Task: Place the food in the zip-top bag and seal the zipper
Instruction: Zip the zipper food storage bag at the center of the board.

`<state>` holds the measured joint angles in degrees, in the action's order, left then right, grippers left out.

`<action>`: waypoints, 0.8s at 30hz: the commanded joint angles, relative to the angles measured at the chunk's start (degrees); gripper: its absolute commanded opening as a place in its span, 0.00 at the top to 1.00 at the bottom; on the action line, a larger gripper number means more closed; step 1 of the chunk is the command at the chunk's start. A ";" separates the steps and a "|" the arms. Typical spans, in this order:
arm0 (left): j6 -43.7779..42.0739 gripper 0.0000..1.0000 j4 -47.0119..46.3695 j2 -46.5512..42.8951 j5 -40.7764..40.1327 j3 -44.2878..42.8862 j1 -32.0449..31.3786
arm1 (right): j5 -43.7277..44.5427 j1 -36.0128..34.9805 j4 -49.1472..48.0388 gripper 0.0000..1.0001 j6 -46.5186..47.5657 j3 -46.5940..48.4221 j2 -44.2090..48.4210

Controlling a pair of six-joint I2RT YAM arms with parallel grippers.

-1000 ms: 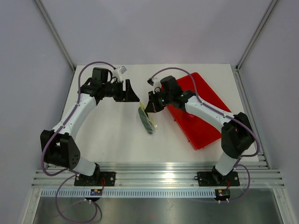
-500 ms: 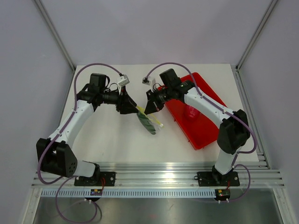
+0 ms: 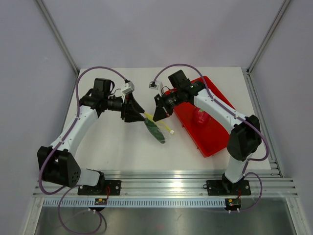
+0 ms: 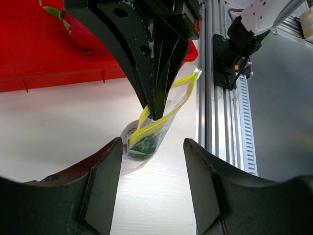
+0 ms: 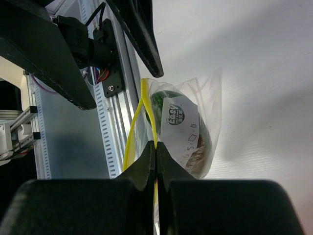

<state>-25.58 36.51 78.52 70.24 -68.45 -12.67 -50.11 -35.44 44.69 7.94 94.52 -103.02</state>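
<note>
The zip-top bag (image 3: 159,131) hangs between the two grippers, clear and crinkly, with a printed label. The food (image 3: 155,129), dark green, lies inside it (image 5: 159,101). My right gripper (image 3: 159,116) is shut on the yellow-green zipper (image 5: 146,115), pinching the strip near one end (image 4: 146,128). The strip's two sides bow apart beside the pinch. My left gripper (image 3: 137,111) is open just left of the bag. In the left wrist view the bag (image 4: 145,143) sits a little beyond the open fingertips (image 4: 113,147), with nothing between them.
A red tray (image 3: 215,132) lies at the right with a pink dragon fruit (image 3: 199,116) in it. The right arm reaches over the tray's left edge. Aluminium rails (image 3: 166,186) run along the near table edge.
My left gripper has turned and risen slightly, and its jaws have narrowed somewhat. The right gripper kept its pinch on the strip and lifted the bag slightly.
</note>
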 commanded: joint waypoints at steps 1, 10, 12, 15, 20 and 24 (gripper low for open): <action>-1.75 0.43 -1.18 0.75 4.11 -0.46 0.19 | -3.07 0.55 2.33 1.00 1.98 3.21 -0.34; -3.06 0.45 1.19 3.91 4.73 -2.30 -3.68 | -3.68 0.55 3.48 1.00 2.87 4.09 -0.16; -3.51 0.47 1.63 4.18 5.95 -2.39 -3.77 | -3.77 0.55 3.74 1.00 2.87 4.09 -0.16; -4.21 0.55 2.25 3.92 7.36 -2.66 -3.77 | -3.33 0.55 3.65 1.00 2.87 4.01 -0.07; -7.89 0.71 5.40 4.44 8.86 -3.88 -3.77 | -2.10 0.55 3.48 1.00 2.51 3.74 0.19; -13.87 0.95 13.29 6.29 10.53 -6.51 -3.77 | -1.14 0.55 3.13 1.00 1.99 3.57 0.45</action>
<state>-32.84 44.21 83.44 75.99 -71.09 -16.45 -52.01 -35.35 48.14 9.87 96.20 -103.26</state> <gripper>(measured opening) 0.108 0.011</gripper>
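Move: Bring the left gripper to the near end of the yellow zip, about 2 cm back and 2 cm to its right, roughly 2 cm lower. The right fingers already pinch that zip some 6 cm to the left hand's right and 1 cm back; from them the near end lies about 4 cm left and 1 cm back. The food in the bag hangs some 6 cm right, 7 cm back and 7 cm below the left hand; the zip's white-tipped end lies about 14 cm right and 7 cm back. Slide the left gripper about 2 cm right, back and a little down to the zip's near end beside the right fingertips. Then stop the sideways travel and close the half-open fingers until they pinch the yellow strip, easing back and rising about 1 cm, with some 10 degrees of clockwise turn. Keep the right gripper shut on the zip, nearly still. ##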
